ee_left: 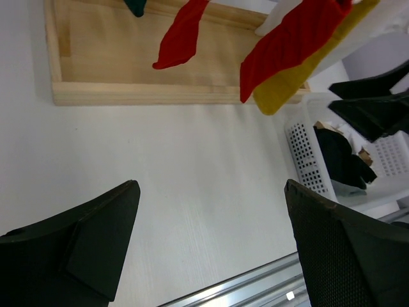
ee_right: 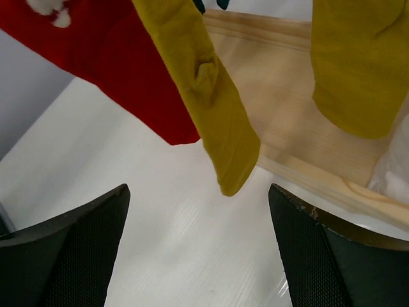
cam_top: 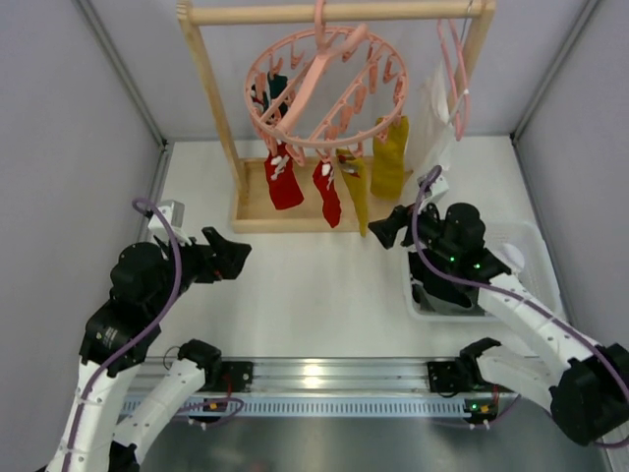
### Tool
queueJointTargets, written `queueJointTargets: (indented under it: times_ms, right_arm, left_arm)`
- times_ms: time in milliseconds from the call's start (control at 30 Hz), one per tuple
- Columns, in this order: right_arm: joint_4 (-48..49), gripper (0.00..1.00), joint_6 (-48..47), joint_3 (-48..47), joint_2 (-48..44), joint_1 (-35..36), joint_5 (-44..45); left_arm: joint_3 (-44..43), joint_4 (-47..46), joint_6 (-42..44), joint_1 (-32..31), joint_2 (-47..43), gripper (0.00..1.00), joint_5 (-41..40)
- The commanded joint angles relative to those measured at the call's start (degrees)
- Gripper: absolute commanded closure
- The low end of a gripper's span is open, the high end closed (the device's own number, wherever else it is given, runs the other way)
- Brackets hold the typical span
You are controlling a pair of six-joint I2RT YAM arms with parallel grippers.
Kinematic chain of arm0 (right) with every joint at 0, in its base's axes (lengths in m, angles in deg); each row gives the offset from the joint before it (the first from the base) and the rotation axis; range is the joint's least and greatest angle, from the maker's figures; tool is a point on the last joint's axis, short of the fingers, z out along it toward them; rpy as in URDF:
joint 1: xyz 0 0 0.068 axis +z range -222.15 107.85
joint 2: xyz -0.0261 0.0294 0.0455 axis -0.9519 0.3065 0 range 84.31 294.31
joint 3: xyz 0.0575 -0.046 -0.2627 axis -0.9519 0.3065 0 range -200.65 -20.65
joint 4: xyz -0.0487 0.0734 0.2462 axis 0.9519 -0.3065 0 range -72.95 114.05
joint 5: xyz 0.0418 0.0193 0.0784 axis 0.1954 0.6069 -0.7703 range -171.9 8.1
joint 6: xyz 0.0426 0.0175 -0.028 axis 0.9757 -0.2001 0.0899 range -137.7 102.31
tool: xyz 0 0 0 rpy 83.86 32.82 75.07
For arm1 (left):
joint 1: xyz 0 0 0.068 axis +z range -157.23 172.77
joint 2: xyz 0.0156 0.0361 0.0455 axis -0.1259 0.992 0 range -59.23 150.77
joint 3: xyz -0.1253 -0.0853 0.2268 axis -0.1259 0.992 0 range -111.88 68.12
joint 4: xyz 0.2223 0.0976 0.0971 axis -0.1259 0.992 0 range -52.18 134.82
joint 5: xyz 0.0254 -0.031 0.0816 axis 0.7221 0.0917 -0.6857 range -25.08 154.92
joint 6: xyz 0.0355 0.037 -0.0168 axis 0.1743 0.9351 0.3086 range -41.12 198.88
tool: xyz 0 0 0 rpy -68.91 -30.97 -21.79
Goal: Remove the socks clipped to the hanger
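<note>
The round pink hanger (cam_top: 324, 93) hangs from the wooden rail with socks clipped under it: two red ones (cam_top: 283, 177) (cam_top: 327, 194), two mustard ones (cam_top: 356, 192) (cam_top: 390, 157) and a dark teal one (cam_top: 267, 93). My right gripper (cam_top: 385, 228) is open just below and in front of the nearer mustard sock (ee_right: 204, 89), whose tip hangs above the gap between the jaws of that gripper (ee_right: 199, 192). The red sock (ee_right: 115, 70) is to its left. My left gripper (cam_top: 234, 254) (ee_left: 211, 192) is open over the bare table, well short of the red socks (ee_left: 182, 38).
A wooden rack (cam_top: 221, 108) with a tray base (cam_top: 257, 202) carries the hanger. A plain pink clothes hanger (cam_top: 454, 79) and a white cloth (cam_top: 432, 118) hang at its right end. A white perforated basket (cam_top: 447, 300) holding dark items sits under the right arm.
</note>
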Motion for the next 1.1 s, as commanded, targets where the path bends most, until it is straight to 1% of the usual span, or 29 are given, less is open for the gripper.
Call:
queueJointTargets:
  times_ms: [0,67,100,167,200,267,333,367,500,567,633,667,700,767,833,900,1000,1033,1067]
  right_arm:
    - [9.97,0.16,-6.94,-2.6,5.39,4.12,7.84]
    - [11.56,0.18,-7.91,-2.69,7.78,5.53,9.18]
    - [12.35,0.22,-8.53,-2.78,10.14,6.59,9.27]
    - [15.25,0.27,-8.71,-3.21,13.48,7.12,9.45]
    - [16.22,0.33,-8.71,-3.65,14.37,7.3,9.88]
    - [18.5,0.43,-9.14,-4.0,16.22,7.56,11.11]
    - [20.17,0.47,-9.32,-4.18,18.33,7.91,13.4]
    - [22.18,0.48,-9.41,-4.1,18.86,8.0,13.66]
    - [25.89,0.63,-9.93,-4.01,21.67,9.31,15.07]
    - [27.64,0.64,-10.2,-4.01,22.64,10.11,16.21]
    - [28.0,0.78,-9.85,-3.57,23.26,10.9,17.09]
    - [28.87,0.82,-9.68,-2.96,22.91,11.16,17.7]
    - [31.23,0.92,-8.98,-0.95,21.86,11.69,18.41]
    - [31.43,1.0,-8.27,0.21,20.45,12.31,21.04]
    - [30.12,1.0,-6.87,1.53,18.0,13.45,23.15]
    - [30.81,1.0,-5.2,3.89,15.19,15.63,25.26]
    - [30.29,1.0,-3.09,5.57,12.37,18.62,27.37]
    - [30.29,1.0,-2.82,6.1,11.75,19.59,28.07]
    - [30.72,1.0,-2.65,6.45,11.31,20.65,29.47]
  left_arm:
    - [-4.3,-3.59,0.42,-0.24,0.57,0.01,6.42]
    - [-5.97,-3.59,0.06,-0.24,0.92,0.01,6.87]
    - [-6.5,-3.59,-0.03,-0.24,1.18,0.01,7.04]
    - [-8.08,-3.59,-0.03,-0.32,1.97,0.02,7.74]
    - [-8.61,-3.76,-0.03,-0.32,2.32,0.01,8.09]
    - [-10.28,-3.67,-0.11,-0.32,3.82,0.01,9.24]
    - [-11.42,-3.68,-0.38,-0.24,5.57,0.01,9.68]
    - [-12.21,-3.67,-0.38,-0.24,6.19,0.01,8.81]
    - [-13.62,-3.94,-0.38,-0.24,9.35,0.01,5.55]
    - [-14.14,-4.55,-0.55,-0.32,11.64,0.01,5.29]
    - [-15.55,-4.73,-0.81,-0.24,13.92,0.01,5.46]
    - [-15.99,-4.82,-0.99,-0.32,14.54,0.01,5.11]
    - [-16.52,-4.99,-1.08,-0.24,14.98,0.01,4.94]
    - [-18.45,-4.99,-1.08,-0.24,16.12,0.01,4.5]
    - [-20.72,-4.82,-1.08,-0.32,17.87,0.01,4.15]
    - [-22.05,-4.82,-0.91,-0.59,19.2,0.01,2.83]
    - [-24.95,-4.82,-0.29,-3.74,22.71,0.01,-3.4]
    - [-25.74,-4.73,0.32,-7.49,24.98,0.01,-6.2]
    - [-27.49,-4.73,0.76,-9.97,26.31,0.01,-12.49]
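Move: The narrow yellow sock hangs about 6 cm ahead of the right hand and 5 cm to its left, its middle roughly 2 cm lower. The middle red sock hangs some 6 cm to the left of that sock; the wide yellow sock hangs about 6 cm beyond it and 7 cm to its right. From the left hand the narrow yellow sock lies some 16 cm ahead, 25 cm right and 6 cm down. The right fingers close fully on the lower part of the narrow yellow sock, pinching it, after the hand pushes about 6 cm forward, 5 cm left and 5 cm down to it; then the hand draws back some 4 cm, rising a little. The left hand, still wide open and empty, rises about 9 cm, first nearly straight up, then forward and right towards the hanging socks. ##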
